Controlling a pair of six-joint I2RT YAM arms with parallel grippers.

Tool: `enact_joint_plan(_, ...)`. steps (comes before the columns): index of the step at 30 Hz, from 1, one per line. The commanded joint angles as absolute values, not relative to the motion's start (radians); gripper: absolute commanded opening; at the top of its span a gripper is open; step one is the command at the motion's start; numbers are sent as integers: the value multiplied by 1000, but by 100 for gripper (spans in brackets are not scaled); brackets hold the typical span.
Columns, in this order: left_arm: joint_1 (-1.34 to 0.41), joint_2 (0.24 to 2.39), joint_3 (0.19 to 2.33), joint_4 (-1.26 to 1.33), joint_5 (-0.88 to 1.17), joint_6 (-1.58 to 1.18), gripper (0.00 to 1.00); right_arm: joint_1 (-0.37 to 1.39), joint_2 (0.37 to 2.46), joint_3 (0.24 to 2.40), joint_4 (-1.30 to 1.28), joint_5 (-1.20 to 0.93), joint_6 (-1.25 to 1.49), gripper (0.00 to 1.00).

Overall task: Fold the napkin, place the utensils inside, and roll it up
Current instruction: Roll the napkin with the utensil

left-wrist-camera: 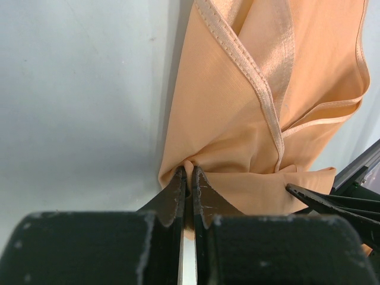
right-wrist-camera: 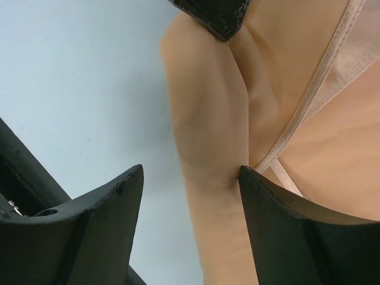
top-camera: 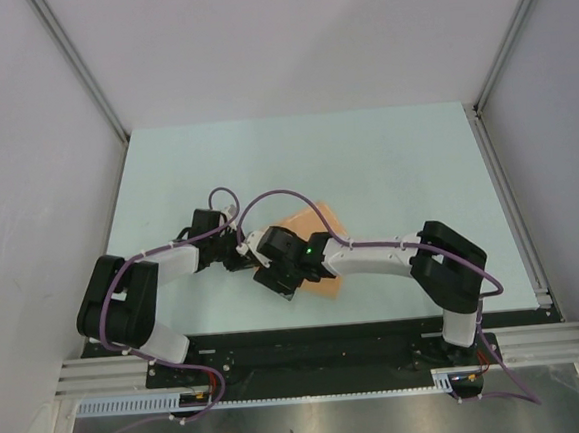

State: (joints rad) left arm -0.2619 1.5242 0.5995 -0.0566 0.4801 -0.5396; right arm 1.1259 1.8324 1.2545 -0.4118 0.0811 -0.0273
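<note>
The peach-orange napkin lies bunched and folded mid-table, mostly under both wrists. My left gripper is shut on a pinch of the napkin at its left edge. My right gripper is open and straddles a rolled fold of the napkin. Its right finger touches the cloth, while bare table shows between the cloth and its left finger. From overhead the left gripper and the right gripper sit close together at the napkin's left side. The utensils are hidden or out of view.
The pale table surface runs to white walls at the back and both sides. A metal rail lines the right edge. The arms' bases stand on a black strip at the near edge. One finger of the left gripper shows in the right wrist view.
</note>
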Motion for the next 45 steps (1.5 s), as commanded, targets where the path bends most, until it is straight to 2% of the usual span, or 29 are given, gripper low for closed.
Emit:
enact_joint_plan(1,-268,1557,598,-109,414,-491,0,1123,1838,1247,-368,54,-32,70)
enact_joint_plan(13,-268,1551,598,-94,433,-495,0,1089,1879,1210,-350,-17,-18,60)
enact_joint_plan(19,-268,1534,607,-68,457,-505,1,1055,1908,1181,-348,-121,-9,42)
enact_joint_plan(20,-268,1523,607,-63,456,-509,2,1049,1913,1178,-348,-138,-5,35)
enact_joint_plan(23,-267,1490,615,-55,451,-520,16,1022,1922,1166,-345,-224,-5,27)
enact_joint_plan(24,-268,1476,623,-58,440,-520,26,1013,1924,1164,-350,-251,-5,26)
enact_joint_plan(26,-264,1450,633,-74,404,-522,37,985,1928,1166,-356,-334,-5,20)
enact_joint_plan(27,-261,1418,641,-80,388,-522,48,976,1931,1167,-363,-362,14,19)
enact_joint_plan(29,-255,1384,643,-95,338,-525,64,945,1945,1180,-374,-451,17,15)
enact_joint_plan(32,-253,1312,627,-103,255,-519,73,899,1977,1196,-403,-599,21,13)
enact_joint_plan(36,-255,1230,542,-31,285,-514,75,853,2017,1232,-426,-754,38,13)
enact_joint_plan(45,-265,1264,437,109,397,-561,74,764,2123,1287,-442,-952,91,14)
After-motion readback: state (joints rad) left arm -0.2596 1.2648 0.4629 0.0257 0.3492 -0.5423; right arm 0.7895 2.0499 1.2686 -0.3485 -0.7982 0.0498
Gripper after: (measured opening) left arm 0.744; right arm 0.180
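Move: The napkin's rolled edge runs about 3 cm below my open right fingers, 1 cm ahead and 1 cm to the right. From my right hand, the roll's left end, still pinched in my left fingers, lies roughly 5 cm ahead, 6 cm left and 4 cm down; the loose napkin spreads some 9 cm ahead, 7 cm right. From my left hand, the spot to grip is about 4 cm back and 7 cm right, nearly level. I sink my right hand about 3 cm and pinch the rolled edge, then hold that spot while the wrist tips some 40 degrees, leaning forward over the roll so the fingertips point back towards my base. Once that grip closes, my left fingers open off the roll's end; that hand rises about 5 cm, drifting forward and a little left, then starts back and down towards the end. ##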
